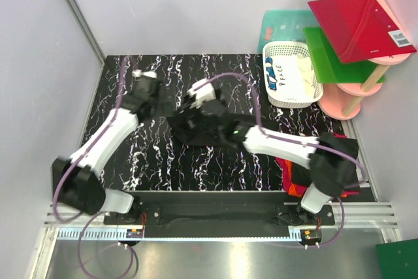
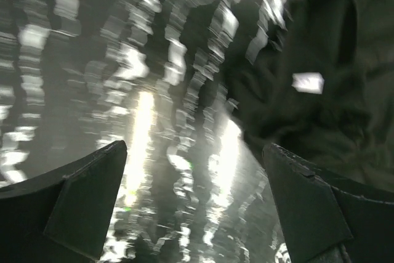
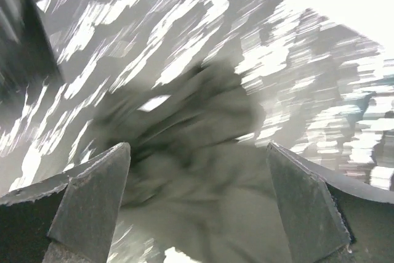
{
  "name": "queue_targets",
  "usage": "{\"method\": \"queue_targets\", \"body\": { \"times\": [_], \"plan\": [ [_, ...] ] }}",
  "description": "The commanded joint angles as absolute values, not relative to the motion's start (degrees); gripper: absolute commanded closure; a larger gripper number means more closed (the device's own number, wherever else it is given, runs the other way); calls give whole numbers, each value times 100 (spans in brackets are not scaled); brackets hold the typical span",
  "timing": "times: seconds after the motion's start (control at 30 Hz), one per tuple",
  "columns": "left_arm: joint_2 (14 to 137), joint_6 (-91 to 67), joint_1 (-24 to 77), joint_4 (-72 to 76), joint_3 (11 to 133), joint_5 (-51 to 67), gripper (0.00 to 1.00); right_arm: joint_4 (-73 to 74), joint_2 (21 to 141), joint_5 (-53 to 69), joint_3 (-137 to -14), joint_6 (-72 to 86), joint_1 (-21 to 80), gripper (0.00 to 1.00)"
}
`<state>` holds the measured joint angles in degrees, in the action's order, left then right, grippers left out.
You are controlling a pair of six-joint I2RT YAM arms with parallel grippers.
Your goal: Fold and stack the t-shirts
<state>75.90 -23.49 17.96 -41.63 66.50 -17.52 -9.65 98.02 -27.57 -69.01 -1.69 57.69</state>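
Note:
A crumpled black t-shirt (image 1: 199, 136) lies at the middle of the marbled table (image 1: 163, 161). My right gripper (image 1: 192, 114) hovers over it, open. In the right wrist view the jaws (image 3: 198, 146) stand wide apart with the blurred black t-shirt (image 3: 203, 152) and its white tag (image 3: 154, 103) beneath them, nothing gripped. My left gripper (image 1: 160, 99) is just left of the shirt, open (image 2: 194, 147) over bare table. The left wrist view has the black t-shirt (image 2: 308, 109) at upper right. More t-shirts (image 1: 295, 178), red, orange and black, lie heaped under the right arm.
A white lattice basket (image 1: 290, 73) stands at the back right corner. Beside it a pink stand (image 1: 349, 99) carries a red board (image 1: 359, 24) and a green board (image 1: 336, 53). Grey walls close in the table at left and back.

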Motion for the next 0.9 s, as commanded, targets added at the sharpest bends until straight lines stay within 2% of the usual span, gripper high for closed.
{"method": "queue_targets", "body": {
  "times": [0.0,0.3,0.6,0.87],
  "plan": [
    [8383,-2847,2372,-3595,6741,-1362,1,-1573,8948,-4034,-6364,-440,5450,0],
    [9413,-2734,2786,-3190,7242,-1450,3,-1459,8780,-4043,-5740,-62,5194,0],
    [8798,-2707,3338,-2998,7181,-1555,2,-1424,8850,-4140,-5493,140,5177,0],
    [9886,-2628,3454,-2962,7760,-1485,2,-1354,8939,-4350,-5493,246,5098,0]
  ]
}}
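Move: The crumpled dark t-shirt lies flat on the table with its middle about 21 cm to the left hand's right, 7 cm back and some 16 cm below. From the right hand, its middle is roughly 8 cm to the right, 7 cm back and 18 cm below. The white basket stands about 34 cm right of the right hand and 11 cm farther out; the folded pile is some 45 cm right and 21 cm back. Towards the loose t-shirt's left part the open left hand swings about 15 cm right, dipping some 9 cm on the way, then rising again to end about 4 cm lower, over the cloth. The right hand, also open, makes room: 11 cm right over the t-shirt's middle, rising first and then sinking to a little below its starting height. Both turn some 15 to 20 degrees clockwise; neither is seen to touch the cloth. ##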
